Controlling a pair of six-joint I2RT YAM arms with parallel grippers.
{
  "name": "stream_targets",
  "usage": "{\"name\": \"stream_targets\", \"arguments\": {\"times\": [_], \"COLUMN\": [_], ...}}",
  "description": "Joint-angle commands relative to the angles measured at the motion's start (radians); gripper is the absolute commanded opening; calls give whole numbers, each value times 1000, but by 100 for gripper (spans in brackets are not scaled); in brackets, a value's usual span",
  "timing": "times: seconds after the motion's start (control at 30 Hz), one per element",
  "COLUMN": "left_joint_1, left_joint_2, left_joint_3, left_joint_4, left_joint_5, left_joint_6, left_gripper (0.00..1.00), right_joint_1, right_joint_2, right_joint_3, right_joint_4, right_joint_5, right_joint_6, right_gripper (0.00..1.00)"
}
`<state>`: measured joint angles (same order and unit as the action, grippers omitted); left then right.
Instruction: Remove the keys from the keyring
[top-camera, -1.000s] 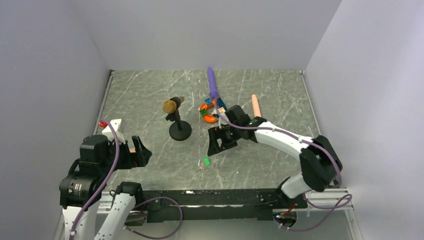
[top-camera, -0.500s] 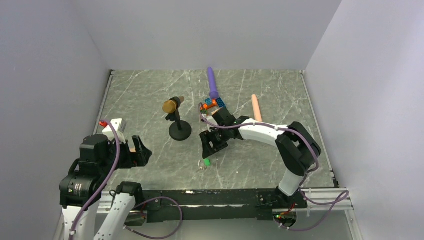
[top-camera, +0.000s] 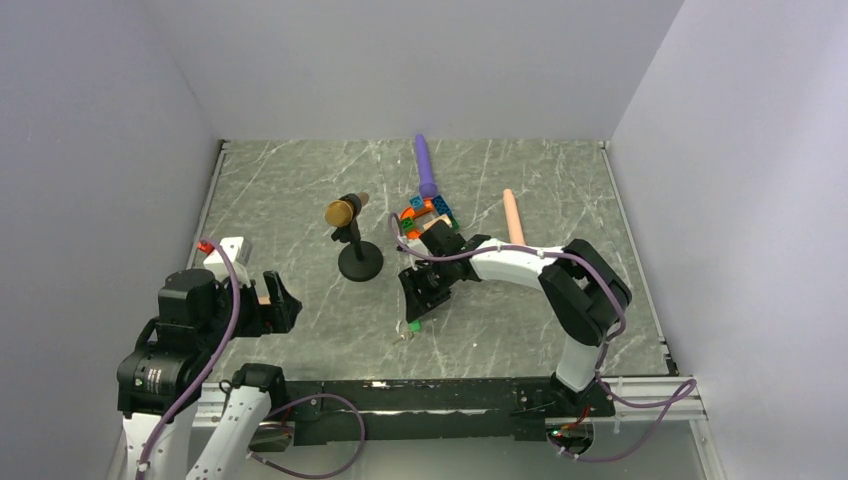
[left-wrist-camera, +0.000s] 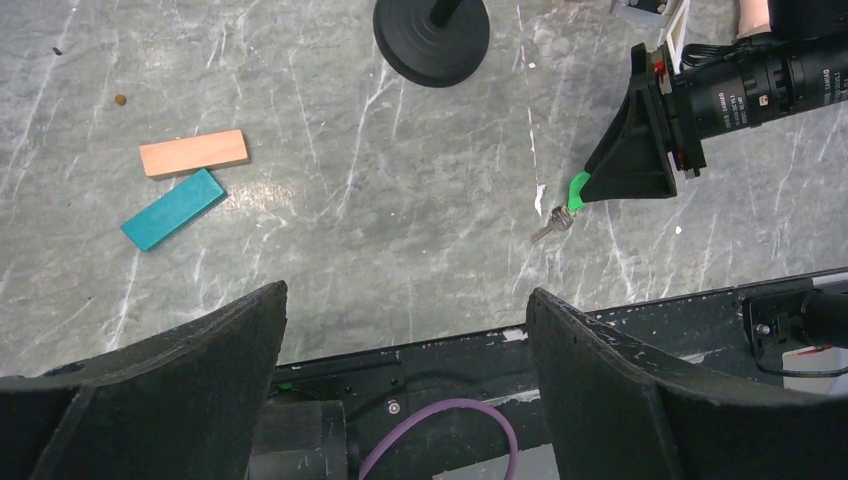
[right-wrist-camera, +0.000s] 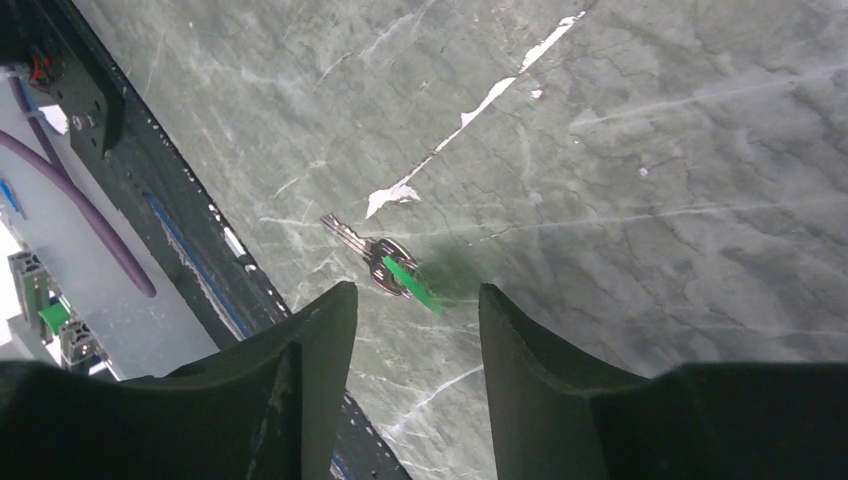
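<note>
The bright-green key piece (right-wrist-camera: 411, 284) lies on the marble table, joined to a small silvery ring (right-wrist-camera: 383, 270) with a silver metal key (right-wrist-camera: 346, 236) pointing away from it. My right gripper (right-wrist-camera: 415, 297) is open just above and around the green piece, one finger on each side. In the top view the right gripper (top-camera: 414, 308) sits over the green piece (top-camera: 413, 325) near the front edge. The left wrist view shows the green piece (left-wrist-camera: 577, 189) at the right gripper's tip (left-wrist-camera: 612, 180), with the silver key (left-wrist-camera: 551, 225) beside it. My left gripper (top-camera: 285, 302) is open and empty at the near left.
A microphone on a black stand (top-camera: 352, 238) stands left of the right arm. Toy blocks (top-camera: 425, 212), a purple stick (top-camera: 426, 165) and a peach stick (top-camera: 512, 215) lie behind. An orange block (left-wrist-camera: 193, 153) and a teal block (left-wrist-camera: 172, 208) lie near the left gripper. The black front rail (top-camera: 400, 385) is close.
My right gripper has moved left and toward the near edge, down to the green key piece. The left arm has not moved.
</note>
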<state>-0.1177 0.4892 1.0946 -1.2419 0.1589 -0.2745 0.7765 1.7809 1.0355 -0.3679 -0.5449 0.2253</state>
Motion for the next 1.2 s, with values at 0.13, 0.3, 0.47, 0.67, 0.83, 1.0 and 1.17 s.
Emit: {"name": "stream_targets", "arguments": {"times": [0.13, 0.3, 0.47, 0.67, 0.83, 1.0, 1.17], "left_joint_1": [-4, -4, -4, -4, -4, -4, -4], "left_joint_2": [22, 27, 23, 51, 128, 211, 253], "left_joint_3": [30, 30, 42, 140, 309, 497, 584], "left_joint_4": [20, 21, 15, -16, -8, 50, 210], "left_joint_5": [-22, -31, -44, -59, -35, 88, 252], "left_joint_6": [14, 8, 11, 14, 11, -9, -56], "left_gripper": [93, 93, 93, 93, 93, 94, 95], "right_joint_1": [17, 18, 18, 24, 29, 32, 31], "right_joint_2": [29, 29, 8, -100, -205, -289, -339], "right_joint_3": [53, 64, 93, 202, 364, 537, 694], "right_joint_4": [19, -5, -56, -176, -302, -377, -405], "right_joint_5": [-59, -56, -60, -39, 39, 81, 74], "right_joint_6": [-23, -35, -50, -58, -71, -54, -28], "right_gripper": [42, 16, 0, 0, 0, 0, 0]}}
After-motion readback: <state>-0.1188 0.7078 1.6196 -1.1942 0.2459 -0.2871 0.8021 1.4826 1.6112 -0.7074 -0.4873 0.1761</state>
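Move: The right hand is right over the green tag on the keyring: the tag's middle sits between its open fingertips, about 1 cm back, 1 cm left and 1 cm down. The keys lie some 3 cm back and 3 cm left of the hand. Farther out on the table are the microphone stand, 13 cm ahead and 11 cm left, and the orange ring, 21 cm ahead and 4 cm right. From the left hand the tag lies about 5 cm ahead, 21 cm right and 22 cm down. The right fingers shut on the green tag, easing about 1 cm left and slightly back as they close, then keep their pinch and carry it almost straight up, quickening to some 27 cm, while the wrist swings the fingertips up towards level, still pointing left. The left hand, open and empty, follows late, rising about 16 cm and tipping its fingers up 20 degrees. ##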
